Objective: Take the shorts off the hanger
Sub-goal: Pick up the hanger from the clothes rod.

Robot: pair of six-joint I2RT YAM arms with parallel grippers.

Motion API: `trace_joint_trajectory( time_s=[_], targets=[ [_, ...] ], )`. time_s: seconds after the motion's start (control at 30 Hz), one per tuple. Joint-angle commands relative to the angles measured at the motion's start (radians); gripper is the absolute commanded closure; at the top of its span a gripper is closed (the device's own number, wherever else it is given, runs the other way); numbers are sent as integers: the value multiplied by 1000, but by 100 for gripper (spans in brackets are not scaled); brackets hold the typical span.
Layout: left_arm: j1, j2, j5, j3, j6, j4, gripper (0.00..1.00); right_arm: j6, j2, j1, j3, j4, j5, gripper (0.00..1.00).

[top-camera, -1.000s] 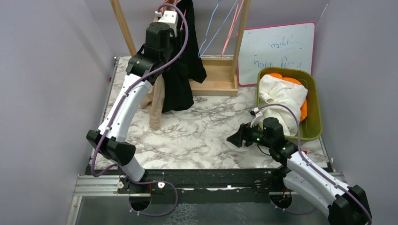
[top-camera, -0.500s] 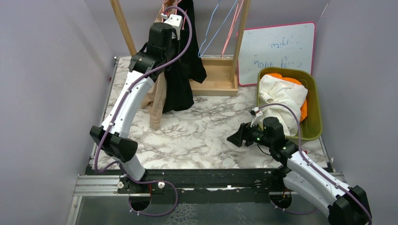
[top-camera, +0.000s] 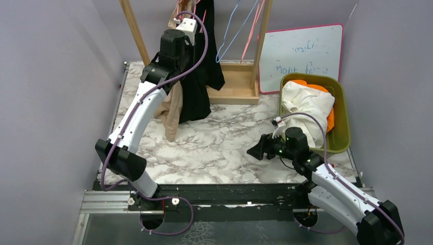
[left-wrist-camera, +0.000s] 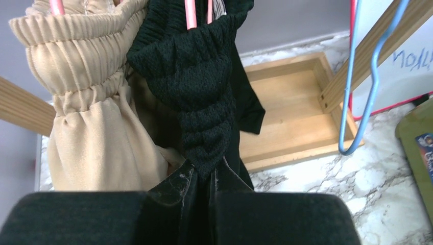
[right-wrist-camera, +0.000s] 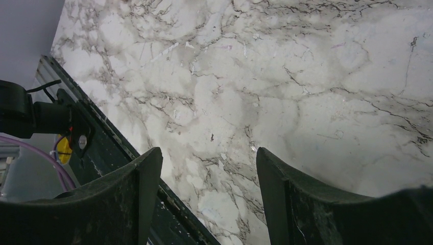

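Black shorts and tan shorts hang on pink hangers from the wooden rack at the back. High at the rack, my left gripper is shut on the gathered waistband of the black shorts, with the tan shorts just to its left. Cream-white shorts lie over orange shorts in the green bin. Low over the marble near the front right, my right gripper stands open with nothing between its fingers.
An empty blue hanger and a red one hang further right on the rack. The rack's wooden base tray sits on the marble table. A pink-framed whiteboard leans against the back wall.
My left gripper has come down a little along the rack and shut on the black shorts' waistband. The tan shorts shifted slightly. The right arm has not moved.
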Motion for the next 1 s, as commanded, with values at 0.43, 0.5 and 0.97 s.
trace_joint_trajectory(
  time_s=[0.43, 0.5, 0.97],
  targets=[
    [-2, -202, 57, -230, -26, 479, 100, 10, 18, 4, 26, 6, 21, 30],
    [-2, -205, 62, -226, -23, 484, 100, 10, 21, 4, 26, 5, 19, 30],
    [-2, -305, 113, -335, -51, 512, 100, 7, 16, 4, 26, 5, 24, 30]
  ],
)
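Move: About 7 cm ahead and 8 cm above the left hand, the hanger shows at the waistband of the black shorts already pinched between its fingers. The beige shorts' waistband is some 9 cm left, 7 cm ahead and 5 cm above; the blue hanger's lower corner hangs about 11 cm right, 5 cm ahead and 6 cm below. From the right hand the black shorts' hanger is some 33 cm ahead, 22 cm left and 34 cm higher. Raising the pinched black shorts with their hanger, the left hand climbs about 4 cm, then eases back nearly 3 cm, most of that at the end as the rise levels off. The wrist tips its fingers up by some 15 degrees and rolls slightly, left side down, while the nearly shut fingers keep their hold. ##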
